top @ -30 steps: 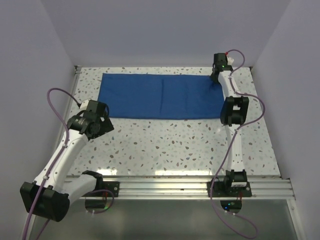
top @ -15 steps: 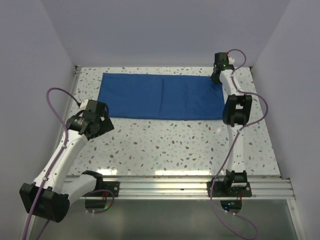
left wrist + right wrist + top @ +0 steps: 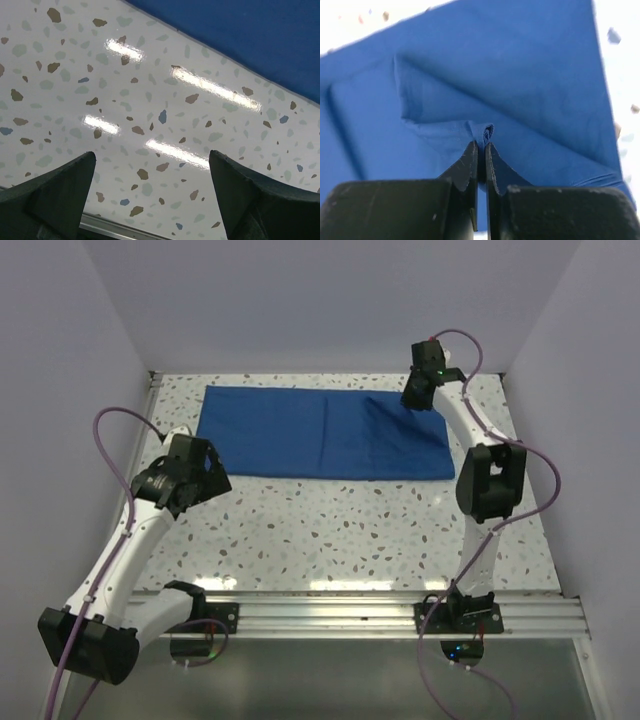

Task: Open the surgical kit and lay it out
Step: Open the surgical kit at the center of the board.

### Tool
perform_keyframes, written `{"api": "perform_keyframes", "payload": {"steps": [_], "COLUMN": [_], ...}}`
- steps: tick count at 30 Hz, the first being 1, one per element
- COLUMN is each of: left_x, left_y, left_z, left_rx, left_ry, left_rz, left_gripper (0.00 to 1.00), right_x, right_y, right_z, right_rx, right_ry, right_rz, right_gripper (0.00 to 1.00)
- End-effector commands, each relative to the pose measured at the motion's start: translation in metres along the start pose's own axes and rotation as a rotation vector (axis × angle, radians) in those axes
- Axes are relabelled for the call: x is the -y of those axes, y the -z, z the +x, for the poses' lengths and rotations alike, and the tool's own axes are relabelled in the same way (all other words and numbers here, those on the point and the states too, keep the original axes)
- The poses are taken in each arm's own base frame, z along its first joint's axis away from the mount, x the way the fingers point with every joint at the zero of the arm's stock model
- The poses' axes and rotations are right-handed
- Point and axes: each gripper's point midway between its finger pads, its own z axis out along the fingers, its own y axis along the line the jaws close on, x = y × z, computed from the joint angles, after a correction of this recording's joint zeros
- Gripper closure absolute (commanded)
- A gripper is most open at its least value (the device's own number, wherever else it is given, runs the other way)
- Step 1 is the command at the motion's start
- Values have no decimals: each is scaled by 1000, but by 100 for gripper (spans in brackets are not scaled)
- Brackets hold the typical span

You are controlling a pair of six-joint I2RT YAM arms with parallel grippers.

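Observation:
The surgical kit shows as a royal-blue cloth wrap (image 3: 320, 435) spread flat across the far half of the table. My right gripper (image 3: 410, 400) is at the wrap's far right corner, shut on a pinched fold of the cloth (image 3: 487, 131) and lifting it, so creases run out from the pinch. The rest of the blue cloth (image 3: 520, 75) fills the right wrist view. My left gripper (image 3: 205, 480) hovers over bare table just off the wrap's near left corner, open with nothing between its fingers (image 3: 152, 160). An edge of the cloth (image 3: 260, 35) crosses that view's upper right.
The speckled tabletop (image 3: 350, 530) lies between the wrap and the metal rail (image 3: 350, 605) that carries the arm bases. Grey walls close in the left, right and far sides. A metal edge strip (image 3: 115, 227) shows below my left fingers.
My right gripper shut on the cloth's far right corner and drew it up and leftward, wrinkling that end. The left gripper opened a little wider and shifted slightly.

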Motion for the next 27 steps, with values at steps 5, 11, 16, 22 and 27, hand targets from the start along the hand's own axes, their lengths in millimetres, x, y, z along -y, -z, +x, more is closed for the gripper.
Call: {"api": "perform_keyframes", "payload": {"steps": [5, 11, 16, 22, 27], "left_x": [20, 18, 11, 6, 4], "left_y": [13, 22, 39, 42, 41], "left_z": [-41, -62, -72, -66, -58], "left_rx": [117, 162, 212, 192, 176], "left_ry": [35, 145, 243, 283, 301], "left_rz": [71, 26, 13, -7, -8], "left_gripper": [0, 0, 0, 0, 0], "right_x": [-23, 67, 142, 188, 202], "right_y": [149, 272, 322, 324, 330], "right_z": [79, 175, 216, 269, 262], "right_rx": [-105, -113, -66, -237, -234], "right_ry": [92, -54, -107, -38, 5], "right_rz": [-239, -287, -191, -19, 57], "right_gripper": [100, 100, 100, 32, 11]}}
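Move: The right hand still pinches the lifted blue wrap. The place it is taken to, the board's near edge towards the right, lies some 45 cm back, 3 cm right and 12 cm below. From the same hand, the folded wrap's near right corner is about 16 cm back and 10 cm right, its middle seam roughly 29 cm left and 2 cm back. That near-edge place is about 63 cm right of the left hand and 15 cm back. Back in one fast sweep of some 42 cm, the right hand draws the pinched wrap from the far side to the near edge of the board, bowing left, then right, and climbing about 10 cm before sinking 5 cm. At the near end its fingers open wide and let go. The empty, open left hand rises about 6 cm. ##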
